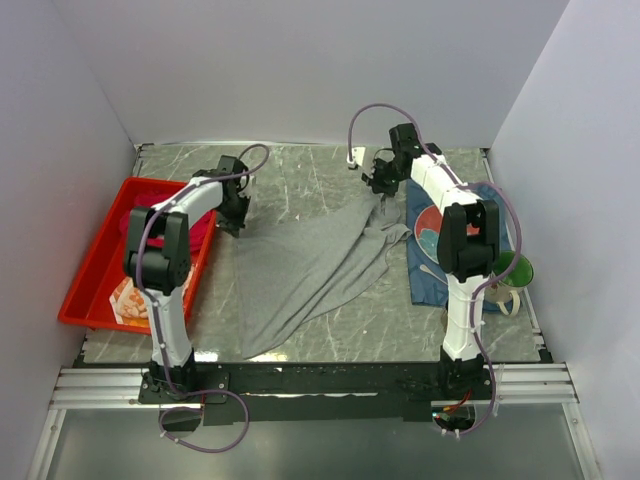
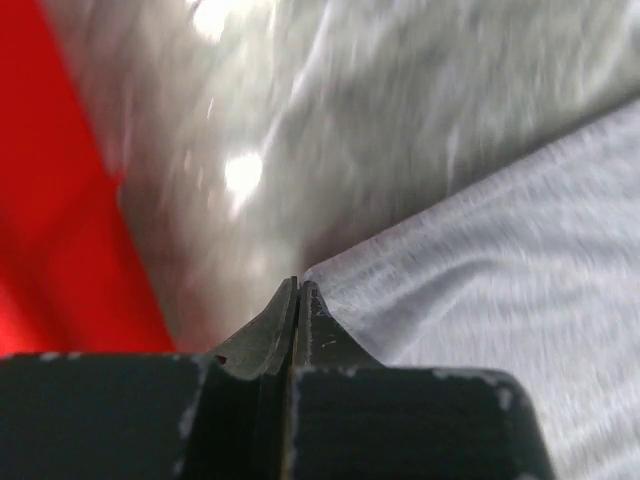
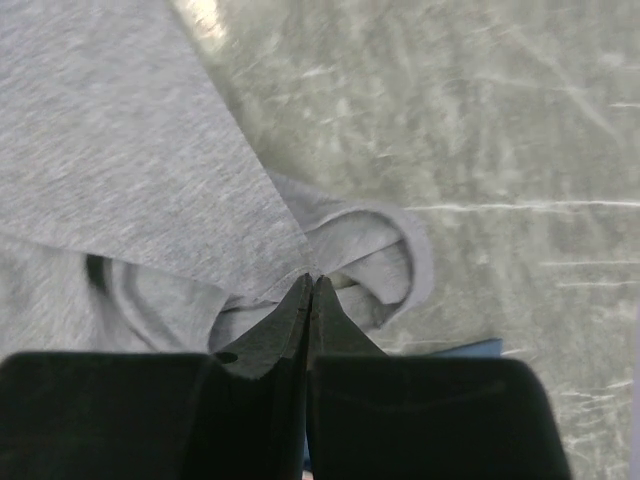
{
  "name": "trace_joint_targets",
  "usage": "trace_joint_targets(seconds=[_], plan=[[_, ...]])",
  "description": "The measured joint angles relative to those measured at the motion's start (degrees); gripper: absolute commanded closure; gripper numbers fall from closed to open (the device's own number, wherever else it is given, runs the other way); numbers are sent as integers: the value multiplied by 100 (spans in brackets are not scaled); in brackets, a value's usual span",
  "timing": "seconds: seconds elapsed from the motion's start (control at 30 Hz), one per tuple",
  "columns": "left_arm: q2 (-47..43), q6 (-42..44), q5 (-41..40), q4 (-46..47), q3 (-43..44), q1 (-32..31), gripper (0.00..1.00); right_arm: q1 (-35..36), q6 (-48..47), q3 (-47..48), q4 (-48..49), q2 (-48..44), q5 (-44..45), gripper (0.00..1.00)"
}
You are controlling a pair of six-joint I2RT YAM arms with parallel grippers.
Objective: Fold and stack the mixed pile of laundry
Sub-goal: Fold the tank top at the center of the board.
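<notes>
The long grey garment [image 1: 300, 270] lies spread across the middle of the table. My left gripper [image 1: 238, 218] is at its left corner. In the left wrist view that gripper [image 2: 298, 285] is shut, with the corner of the grey cloth [image 2: 500, 260] meeting its tips. My right gripper [image 1: 381, 182] is at the garment's far right end. It [image 3: 312, 280] is shut on a bunched fold of the grey cloth [image 3: 120, 150]. The magenta shirt [image 1: 132, 220] and the orange-and-white patterned cloth [image 1: 128, 298] lie in the red tray [image 1: 90, 270].
The red tray [image 2: 60, 200] stands at the left edge, close beside my left arm. A dark blue placemat [image 1: 425, 270] lies under my right arm, and its edge [image 3: 470, 348] shows by the right jaws. A green cup [image 1: 517, 270] sits at the far right. White walls enclose the table.
</notes>
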Motion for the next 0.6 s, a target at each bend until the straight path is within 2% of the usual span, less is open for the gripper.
trace_joint_targets(seconds=[0.27, 0.6], plan=[[-1453, -496, -387, 197, -896, -15, 99, 219, 566, 568, 396, 417, 195, 100], [-2037, -990, -1019, 251, -1628, -15, 99, 367, 984, 776, 754, 704, 437, 100]])
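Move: Both hands already pinch the far corners of the tank top. Its middle lies about 16 cm right and 9 cm back of the left hand, some 3 cm lower. The red bin's middle is roughly 18 cm left and 6 cm back of that hand. From the right hand the tank top's middle is about 12 cm left, 15 cm back and 7 cm below; the plate sits some 15 cm right and 10 cm back. Still pinching, the left hand pulls its corner up and back-left about 5 cm; the right goes forward-left some 5. ##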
